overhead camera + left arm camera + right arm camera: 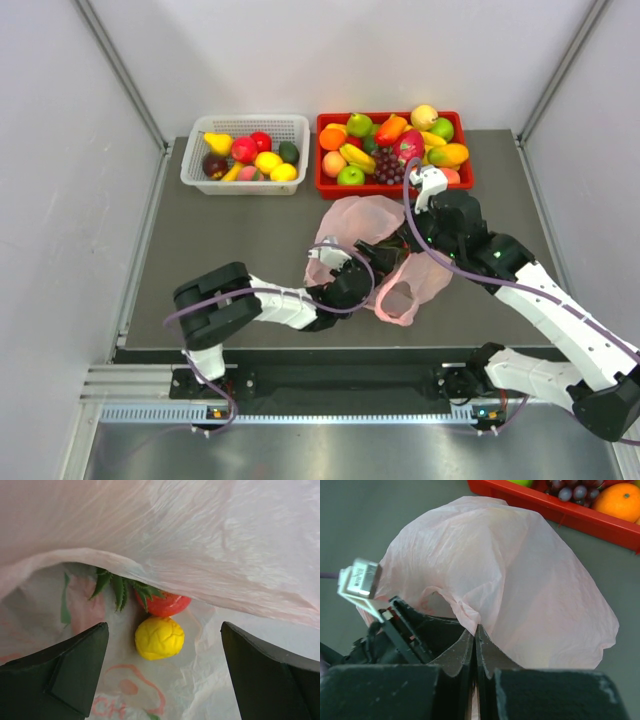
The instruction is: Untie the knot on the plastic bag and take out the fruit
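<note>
The pink plastic bag lies on the mat in front of the red crate, its mouth facing the arms. My right gripper is shut on the bag's upper rim and holds it up. My left gripper reaches into the mouth, open wide with nothing between its fingers. Fruit lies just ahead of it inside the bag: a yellow wrinkled fruit, a red fruit behind it, and a green spiky crown. No knot shows. One handle loop trails on the mat.
A white basket of fruit stands at the back left. The red crate of fruit, also seen as the red crate, sits just behind the bag. Both arms come close together at the bag's mouth.
</note>
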### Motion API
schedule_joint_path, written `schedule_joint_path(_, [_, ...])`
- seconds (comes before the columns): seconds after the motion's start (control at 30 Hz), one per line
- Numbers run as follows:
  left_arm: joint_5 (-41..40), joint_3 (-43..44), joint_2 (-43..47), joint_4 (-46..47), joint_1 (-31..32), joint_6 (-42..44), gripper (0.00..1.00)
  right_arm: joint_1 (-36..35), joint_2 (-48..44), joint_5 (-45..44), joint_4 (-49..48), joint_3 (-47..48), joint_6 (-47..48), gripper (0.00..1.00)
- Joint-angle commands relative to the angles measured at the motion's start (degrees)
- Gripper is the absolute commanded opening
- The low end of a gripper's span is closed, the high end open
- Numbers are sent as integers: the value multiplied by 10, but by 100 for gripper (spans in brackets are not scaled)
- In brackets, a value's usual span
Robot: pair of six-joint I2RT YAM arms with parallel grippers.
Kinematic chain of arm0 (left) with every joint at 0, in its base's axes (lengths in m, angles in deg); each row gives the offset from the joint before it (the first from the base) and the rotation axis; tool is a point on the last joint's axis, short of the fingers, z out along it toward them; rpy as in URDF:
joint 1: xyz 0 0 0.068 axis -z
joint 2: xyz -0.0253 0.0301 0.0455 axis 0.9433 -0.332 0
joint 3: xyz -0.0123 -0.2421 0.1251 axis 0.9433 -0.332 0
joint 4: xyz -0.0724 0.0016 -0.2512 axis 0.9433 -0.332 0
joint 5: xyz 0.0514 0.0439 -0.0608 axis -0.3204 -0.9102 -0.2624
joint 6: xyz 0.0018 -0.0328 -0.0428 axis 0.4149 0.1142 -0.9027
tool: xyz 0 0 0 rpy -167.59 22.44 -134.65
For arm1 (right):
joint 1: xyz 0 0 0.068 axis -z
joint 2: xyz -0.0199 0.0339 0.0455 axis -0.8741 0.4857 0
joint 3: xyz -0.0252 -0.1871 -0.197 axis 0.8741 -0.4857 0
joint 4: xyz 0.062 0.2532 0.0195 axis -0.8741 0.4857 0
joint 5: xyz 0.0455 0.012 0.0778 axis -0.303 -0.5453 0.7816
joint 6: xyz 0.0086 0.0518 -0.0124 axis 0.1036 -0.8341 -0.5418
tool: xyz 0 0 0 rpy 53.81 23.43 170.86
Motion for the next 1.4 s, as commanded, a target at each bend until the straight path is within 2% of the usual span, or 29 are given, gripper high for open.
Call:
schedule_joint_path(0.0, [52,36,-47,60,-14,-53,98,-4,-3,4,-13,21,4,0])
schedule_joint_path(0.13, [75,64,-87,90,-24,-54,95,-4,0,7,-16,18,6,0])
schedule_joint_path(0.4, [47,115,-131,59,-38,-64,91,-4,-3,20,-22,9,8,0])
schedule_joint_path(0.57, [52,167,-166,1,-50,-90,85,-4,-4,29,-25,5,7,0])
schedule_joint_path(0.77, [44,168,-189,-8,-59,-115,63,-4,-13,33,-19,6,8,0])
schedule_joint_path(0.87, [54,160,-191,-17,-60,-130,58,-3,-17,29,-17,6,9,0])
schedule_joint_path(1.13, [29,147,-183,-71,-59,-148,69,-4,-19,32,-13,7,1,0])
schedule_joint_path(1.23, [34,158,-185,-85,-64,-140,69,-4,-22,27,-11,8,1,0])
schedule_joint_path(1.3, [50,165,-195,-84,-74,-136,67,-4,-23,26,-11,10,1,0])
schedule_joint_path(1.37, [66,162,-204,-60,-82,-131,55,-4,-23,28,-8,12,-1,0])
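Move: The yellow fruit in the bag lies about 5 cm ahead of my left hand, 3 cm to its right and 8 cm lower. The red fruit with green leaves touches its far side, roughly 8 cm ahead, 4 cm right and 7 cm down from that hand. The bag rim I hold up is some 5 cm ahead, 6 cm right and 8 cm above it. From my right hand, the yellow fruit is level fore-and-aft, about 3 cm left and 16 cm below. I work my left hand deeper into the bag towards the yellow fruit, first right and down, then forward, then down again, ending about 6 cm farther out, 6 cm lower and 4 cm right. The fingers tip some 10 degrees downward and narrow from wide open to a little over half. My right hand stays put, still pinching the bag rim. ##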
